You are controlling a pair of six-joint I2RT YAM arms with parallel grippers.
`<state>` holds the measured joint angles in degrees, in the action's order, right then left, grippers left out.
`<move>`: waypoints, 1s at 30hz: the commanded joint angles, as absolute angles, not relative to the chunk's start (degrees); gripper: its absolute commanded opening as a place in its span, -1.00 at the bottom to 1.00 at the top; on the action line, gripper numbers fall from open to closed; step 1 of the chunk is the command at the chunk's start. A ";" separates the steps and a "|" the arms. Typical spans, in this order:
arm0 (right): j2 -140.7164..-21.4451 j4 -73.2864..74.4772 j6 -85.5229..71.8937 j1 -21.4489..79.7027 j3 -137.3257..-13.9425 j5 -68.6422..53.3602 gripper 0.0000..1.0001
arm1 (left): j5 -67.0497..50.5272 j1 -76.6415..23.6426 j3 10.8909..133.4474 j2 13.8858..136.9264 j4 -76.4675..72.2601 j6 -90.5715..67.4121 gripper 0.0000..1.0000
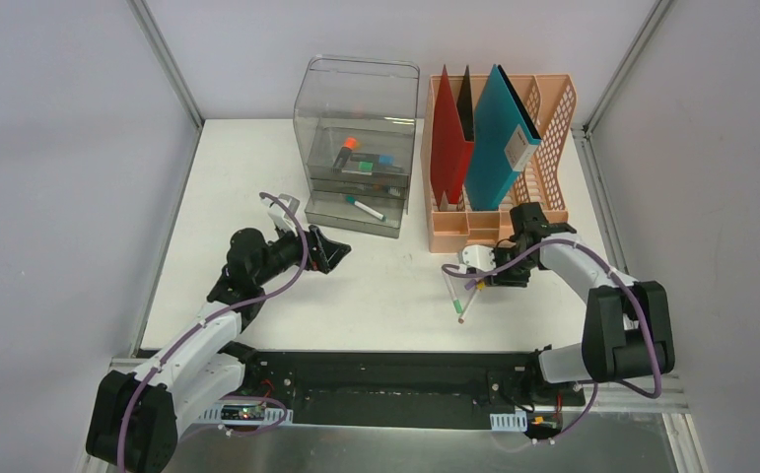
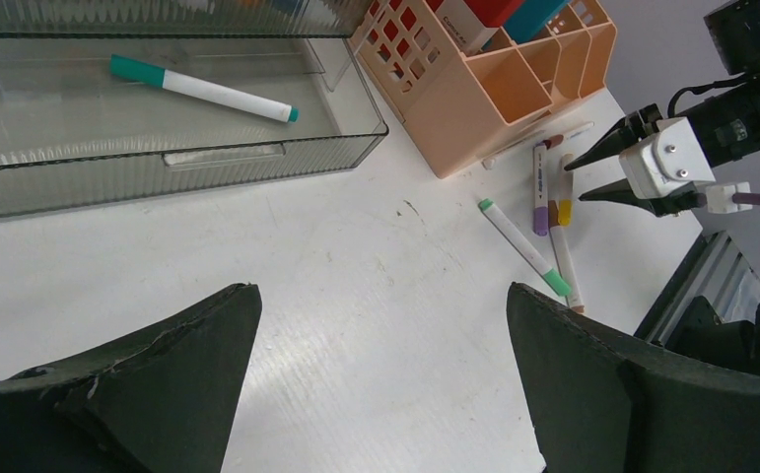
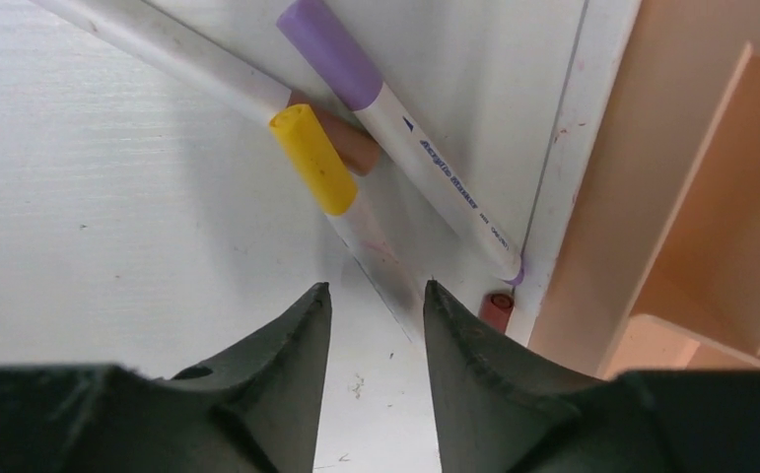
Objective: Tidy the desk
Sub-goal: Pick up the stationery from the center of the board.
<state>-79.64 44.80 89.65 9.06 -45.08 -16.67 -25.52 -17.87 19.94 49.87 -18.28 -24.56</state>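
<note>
The desk is a white tabletop. Several markers lie in front of the peach file rack: a purple-capped one, a yellow-capped one, a brown-capped one and a green-tipped one. My right gripper hovers low over the yellow-capped marker's white barrel, which runs in between its fingertips. The jaws stand narrow with a gap only on the left side of the barrel. My left gripper is wide open over bare desk, holding nothing, left of the markers.
A clear drawer box stands at the back with its bottom drawer pulled out, and a teal-capped marker lies in it. Upper drawers hold more pens. The rack holds red and teal folders. A small red end lies against the rack's base.
</note>
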 commanded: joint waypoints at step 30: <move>-81.93 57.72 78.68 11.36 -56.44 -25.70 -1.00 | -44.99 -17.69 15.52 64.95 -53.75 -39.95 0.93</move>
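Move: Just under the half-open right fingers, about 2 cm down, lies the yellow-capped pen's middle. The purple-capped pen is some 5 cm left and 2 cm farther out, the brown-capped pen about 8 cm left and 5 cm nearer the base, and the green-capped pen roughly 12 cm left and 2 cm back, all at table height. For the left hand, the yellow-capped pen lies about 38 cm right, 3 cm back and 15 cm down. Sinking about 1.5 cm onto the yellow-capped pen, the right hand closes its fingers and pinches it near mid-length, then lifts some 2 cm while easing back and slightly left, fingertips tilting about 10 degrees towards the base. The left hand, empty and wide open, drifts about 4 cm right and a little back late on, turning clockwise. ##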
